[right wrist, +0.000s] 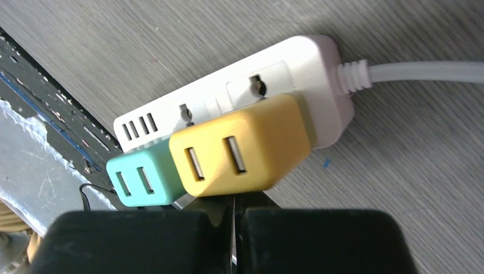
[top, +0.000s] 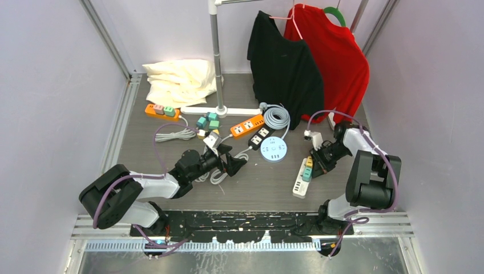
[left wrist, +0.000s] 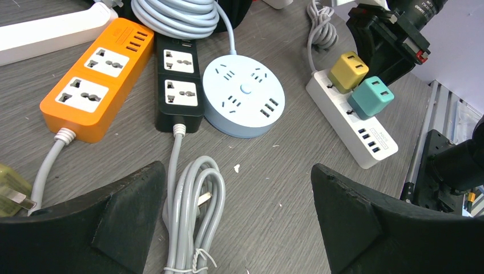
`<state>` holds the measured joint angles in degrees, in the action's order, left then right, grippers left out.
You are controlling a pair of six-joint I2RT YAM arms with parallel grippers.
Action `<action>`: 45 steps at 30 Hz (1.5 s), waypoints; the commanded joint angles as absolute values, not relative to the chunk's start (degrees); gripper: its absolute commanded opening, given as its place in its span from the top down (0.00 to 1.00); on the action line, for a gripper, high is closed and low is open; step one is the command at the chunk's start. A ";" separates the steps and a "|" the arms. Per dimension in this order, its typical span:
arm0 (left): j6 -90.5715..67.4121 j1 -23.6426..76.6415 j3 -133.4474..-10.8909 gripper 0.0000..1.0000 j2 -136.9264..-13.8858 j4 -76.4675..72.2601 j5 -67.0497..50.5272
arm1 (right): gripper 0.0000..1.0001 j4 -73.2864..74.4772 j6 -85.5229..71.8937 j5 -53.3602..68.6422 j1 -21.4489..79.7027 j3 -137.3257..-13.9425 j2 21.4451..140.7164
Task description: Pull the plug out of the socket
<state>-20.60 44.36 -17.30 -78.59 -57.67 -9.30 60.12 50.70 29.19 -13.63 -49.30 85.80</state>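
Observation:
A white power strip (right wrist: pixel 285 74) lies on the grey table at the right, with a yellow plug (right wrist: pixel 240 149) and a teal plug (right wrist: pixel 145 180) seated in its sockets. My right gripper (right wrist: pixel 235 205) is shut, its fingers pressed together with nothing between them, and its tip sits right against the yellow plug's side. The top view shows the same: right gripper (top: pixel 317 162) beside the yellow plug (top: pixel 309 161) on the strip (top: pixel 300 181). My left gripper (left wrist: pixel 238 171) is open wide and empty over the table's middle, well left of the strip (left wrist: pixel 354 128).
A tied grey cable bundle (left wrist: pixel 191 211) lies between the left fingers. Beyond it are an orange strip (left wrist: pixel 97 85), a black strip (left wrist: pixel 180 83) and a round pale-blue socket (left wrist: pixel 244 94). A rack pole (top: pixel 217 63), black and red shirts and cream cloth (top: pixel 180 80) stand at the back.

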 commanded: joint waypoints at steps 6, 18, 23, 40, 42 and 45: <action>-19.82 44.31 -17.23 0.03 -77.40 -62.66 -9.93 | 0.95 60.04 54.85 30.20 -9.93 -49.40 83.52; -19.82 44.30 -17.31 0.03 -77.43 -62.52 -9.76 | 0.88 69.12 80.26 15.59 -12.96 -47.58 69.32; -19.87 44.37 -17.41 0.03 -76.73 -62.71 -11.29 | 0.87 77.85 84.99 22.64 -15.05 -53.56 64.77; -0.16 77.89 -26.91 0.03 -73.39 -46.42 14.85 | 0.38 60.53 40.47 67.33 -14.43 -60.73 59.78; 4.88 82.81 -28.24 0.03 -79.15 -49.78 20.09 | 0.34 52.13 26.66 60.21 -14.86 -59.30 58.20; 8.23 86.20 -30.33 0.04 -89.58 -60.50 22.79 | 0.31 47.60 19.03 55.26 -16.39 -58.36 57.21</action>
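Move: The yellow plug stands against the right hand's shut fingers, about 3 cm left and 1 cm ahead of them and some 1 cm higher. The teal plug is 4 cm back and 4 cm left, the white strip's middle 5 cm back and 5 cm left, and the round hub 8 cm ahead and 19 cm left. From the left hand, the strip's middle lies about 29 cm right, 3 cm back and 11 cm down, with the round hub 9 cm ahead and 16 cm right. The white strip gets a last nudge of about 1 cm to the left from the right hand's shut fingers, already against its plugged side. Those fingers then come away right and slightly back, climb nearly 20 cm, swing left to high above the strip's far end and open about two-thirds, tilting to point more forward and left. Later the open left hand sweeps about 20 cm back and right towards the strip, turning some 20 degrees clockwise. ##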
